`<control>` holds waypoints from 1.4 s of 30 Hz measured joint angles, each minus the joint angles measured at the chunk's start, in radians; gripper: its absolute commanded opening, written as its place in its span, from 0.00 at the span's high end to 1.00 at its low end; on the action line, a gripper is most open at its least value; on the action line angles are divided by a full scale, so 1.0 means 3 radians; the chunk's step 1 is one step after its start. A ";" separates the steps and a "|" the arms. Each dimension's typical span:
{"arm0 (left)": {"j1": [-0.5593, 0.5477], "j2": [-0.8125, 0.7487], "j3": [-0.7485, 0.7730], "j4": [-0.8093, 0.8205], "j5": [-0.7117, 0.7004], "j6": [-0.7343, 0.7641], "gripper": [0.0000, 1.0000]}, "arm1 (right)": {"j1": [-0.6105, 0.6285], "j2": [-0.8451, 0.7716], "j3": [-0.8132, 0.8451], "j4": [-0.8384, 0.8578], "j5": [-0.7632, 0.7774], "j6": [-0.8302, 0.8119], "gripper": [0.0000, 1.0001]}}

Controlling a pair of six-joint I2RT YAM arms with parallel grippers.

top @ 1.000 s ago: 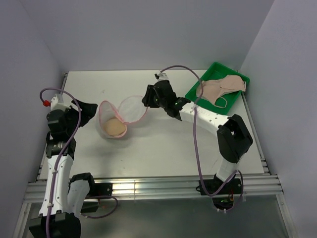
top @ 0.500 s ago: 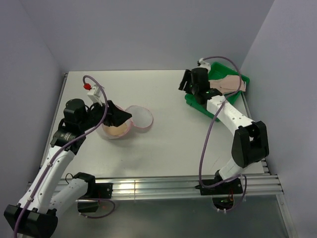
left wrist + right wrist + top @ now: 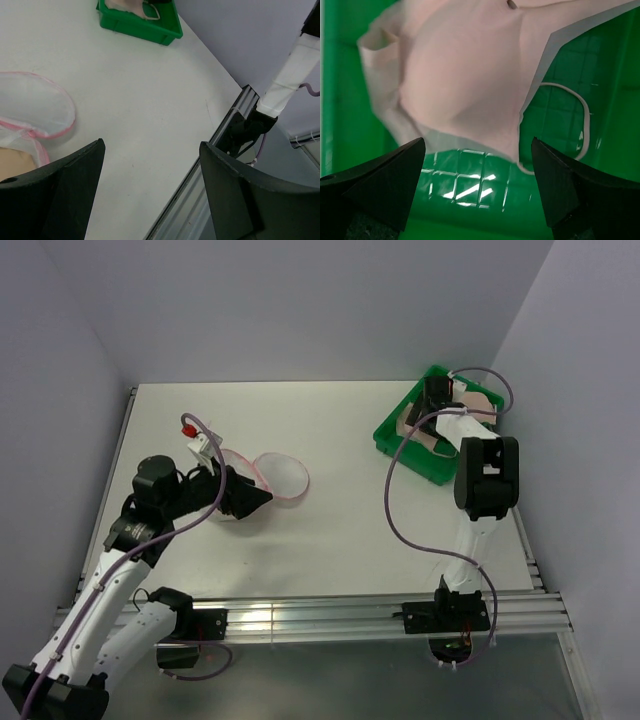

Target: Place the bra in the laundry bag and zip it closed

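Observation:
The peach-beige bra [image 3: 484, 400] lies in the green tray at the table's back right. My right gripper [image 3: 437, 405] hangs over it, open. In the right wrist view a rounded cup of the bra [image 3: 465, 80] fills the upper half, with the open right gripper [image 3: 477, 150] just above it and nothing between its fingers. The laundry bag [image 3: 282, 475] of white mesh with pink trim lies unzipped at centre left. My left gripper [image 3: 258, 500] stands open over its near half. The left wrist view shows the bag [image 3: 30, 102] to the left of the empty left gripper [image 3: 151, 150].
The green tray [image 3: 398, 432] sits against the right wall; its gridded floor [image 3: 470, 190] and a thin strap loop [image 3: 580, 125] show beside the cup. A peach-beige piece [image 3: 15, 160] lies inside the bag. The table's metal front rail [image 3: 220, 130] runs well in front of the left gripper.
My right gripper has let go at the bag, opened wide and swung right to hang over the tray. The left arm has reached in over the bag, whose raised flap now lies flat.

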State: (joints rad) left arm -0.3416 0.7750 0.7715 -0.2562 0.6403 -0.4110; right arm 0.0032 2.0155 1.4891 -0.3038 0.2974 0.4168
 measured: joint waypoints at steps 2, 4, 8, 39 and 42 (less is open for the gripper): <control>-0.0001 -0.0072 0.0000 0.0014 -0.0029 0.0022 0.17 | -0.0050 0.0177 0.0148 -0.0112 -0.0023 -0.0027 0.07; -0.0001 -0.0108 0.0000 0.0014 -0.0033 0.0025 0.18 | -0.0080 0.0306 0.0284 -0.0224 -0.0050 -0.0048 0.07; -0.0001 -0.0088 0.0000 0.0010 -0.0038 0.0028 0.18 | -0.0163 0.0493 0.0519 -0.0336 -0.0182 -0.0064 0.18; -0.0001 0.0095 0.0000 0.0029 -0.0205 0.0069 0.20 | 0.0378 -0.2609 -0.0937 0.1047 -0.1698 0.0165 1.00; -0.0001 0.0139 0.0000 0.0062 -0.0158 0.0004 0.20 | 0.0768 -0.3081 -0.1601 0.1137 -0.1901 0.0134 1.00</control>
State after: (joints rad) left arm -0.3420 0.8165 0.7715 -0.2375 0.5930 -0.4099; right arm 0.2337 1.0912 1.0088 0.0372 -0.2729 0.4568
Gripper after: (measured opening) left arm 0.807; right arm 0.005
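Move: The pink bra lies in the green bin under the right hand, its middle about 7 cm ahead, 2 cm to the right and 5 cm down. The bin's middle is roughly 4 cm ahead, 1 cm left and 6 cm below. The open laundry bag sits far to the left, some 53 cm, and 15 cm nearer the base. From the left hand the bra is about 37 cm ahead, 49 cm right and 23 cm lower. The right fingers pinch the near edge of the pink bra, dipping about 4 cm and a little right and forward, then shutting from wide open. The hand lifts the bra fast, some 35 cm, before sweeping left and back towards the laundry bag, sinking slightly at the end; the wrist tips the fingers up some 45 degrees and swings counter-clockwise about as far. ##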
